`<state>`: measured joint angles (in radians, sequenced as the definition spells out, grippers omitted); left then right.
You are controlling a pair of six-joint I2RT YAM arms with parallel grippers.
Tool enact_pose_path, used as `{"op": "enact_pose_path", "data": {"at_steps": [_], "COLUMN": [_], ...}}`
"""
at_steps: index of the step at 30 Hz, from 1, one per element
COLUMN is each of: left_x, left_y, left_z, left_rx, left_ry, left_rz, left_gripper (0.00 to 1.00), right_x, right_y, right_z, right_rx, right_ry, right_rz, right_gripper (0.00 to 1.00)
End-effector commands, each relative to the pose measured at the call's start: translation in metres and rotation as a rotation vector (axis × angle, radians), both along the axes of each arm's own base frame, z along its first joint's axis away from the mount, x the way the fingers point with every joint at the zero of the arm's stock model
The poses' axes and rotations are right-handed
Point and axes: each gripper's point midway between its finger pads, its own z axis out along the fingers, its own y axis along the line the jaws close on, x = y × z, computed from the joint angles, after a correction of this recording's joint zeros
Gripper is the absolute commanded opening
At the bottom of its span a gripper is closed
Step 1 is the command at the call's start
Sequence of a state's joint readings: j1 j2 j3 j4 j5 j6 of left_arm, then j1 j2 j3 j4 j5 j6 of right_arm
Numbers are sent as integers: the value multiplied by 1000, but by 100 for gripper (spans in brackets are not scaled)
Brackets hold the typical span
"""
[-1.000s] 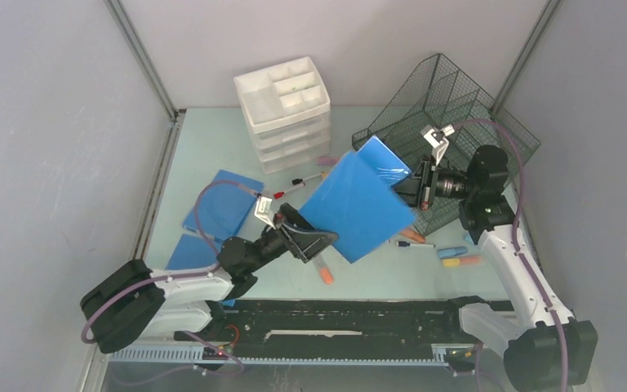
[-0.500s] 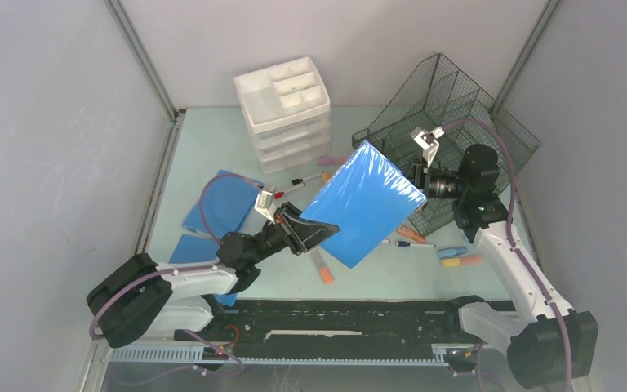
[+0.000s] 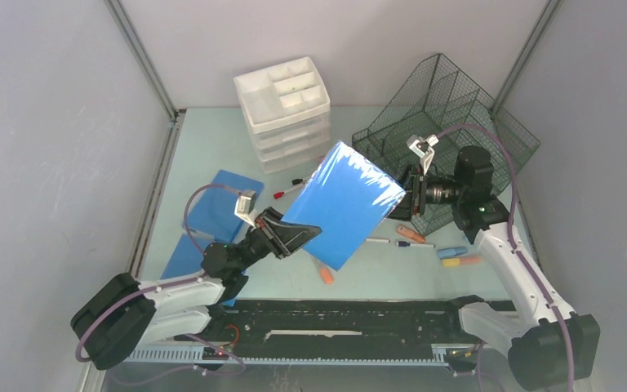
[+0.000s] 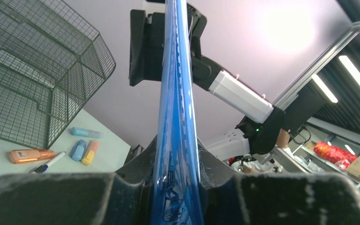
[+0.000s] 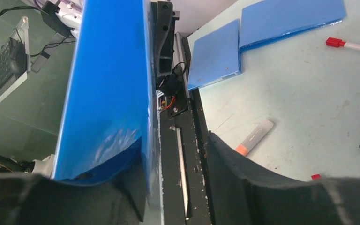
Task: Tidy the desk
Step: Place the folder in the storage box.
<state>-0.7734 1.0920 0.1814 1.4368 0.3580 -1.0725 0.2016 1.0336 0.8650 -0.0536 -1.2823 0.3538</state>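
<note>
A blue folder [image 3: 343, 204] hangs tilted above the middle of the pale green desk [image 3: 212, 139]. My left gripper [image 3: 298, 237] is shut on its lower left edge; in the left wrist view the folder [image 4: 176, 93] runs edge-on between the jaws of that gripper [image 4: 176, 197]. My right gripper [image 3: 404, 200] sits at the folder's upper right corner and is open. In the right wrist view the folder [image 5: 108, 84] lies against one finger, with a wide gap to the other finger [image 5: 234, 164].
A white drawer unit [image 3: 286, 110] stands at the back. A dark wire-mesh tray [image 3: 449, 122] sits tipped at the back right. Two more blue folders [image 3: 220, 208] [image 3: 184, 253] lie left. Loose markers lie about: an orange-tipped one [image 3: 325, 273], a red-capped pen [image 3: 290, 189], highlighters [image 3: 457, 257].
My left gripper closed on the folder's lower edge, then my right gripper let go and opened. The folder and left arm have shifted left.
</note>
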Motion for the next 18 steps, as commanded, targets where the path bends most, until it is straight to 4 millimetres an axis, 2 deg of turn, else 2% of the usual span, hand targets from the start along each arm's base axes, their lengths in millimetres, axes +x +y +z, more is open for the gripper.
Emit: {"op": "enact_pose_path", "data": {"at_steps": [1,4,7,9,13,18], "left_x": [-3,-2,3,6,6,4], "left_y": [25,35,47,55,61,47], "left_z": [26,25,16,12,9,17], "left_rx": [-133,-160,-176,-186,-186,-144], "left_ry": [-6,26,70,88,92,63], "left_rz": [53,75,108,131,147,82], "left_gripper": [0,0,0,0,0,0], "right_x": [-3,-3,-3,-5,-16,-15], "right_y": [0,-2,-7,-10,-9,7], "right_z": [14,15,18,19,23,15], "right_rx": [1,2,-6,-7,11,8], "right_ry": [-94,-103,-130,-142,-146,-97], "right_rz": [4,-1,-8,-10,45,60], "right_gripper": [58,70,89,98,100,100]}}
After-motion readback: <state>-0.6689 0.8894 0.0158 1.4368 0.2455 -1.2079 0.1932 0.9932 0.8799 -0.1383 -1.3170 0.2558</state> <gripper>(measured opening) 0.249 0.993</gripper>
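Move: My left hand grips the folder's near-left edge; the folder's middle lies about 8 cm right, 5 cm ahead and 5 cm above it. The wire storage box is about 36 cm ahead and 42 cm right of that hand, 14 cm lower. From my half-open right hand the folder's middle is some 10 cm left and 3 cm back, level in height; the red-capped marker lies 4 cm ahead, 2 cm right and 27 cm below. I let my right hand go of the folder's right-hand corner, opening its fingers from half to fully wide while it hardly shifts. Keeping my pinch on the near-left edge, I draw my left hand about 5 cm to the left, away from the right gripper, turning it some 15 degrees so its fingers swing forward and lift a little. ##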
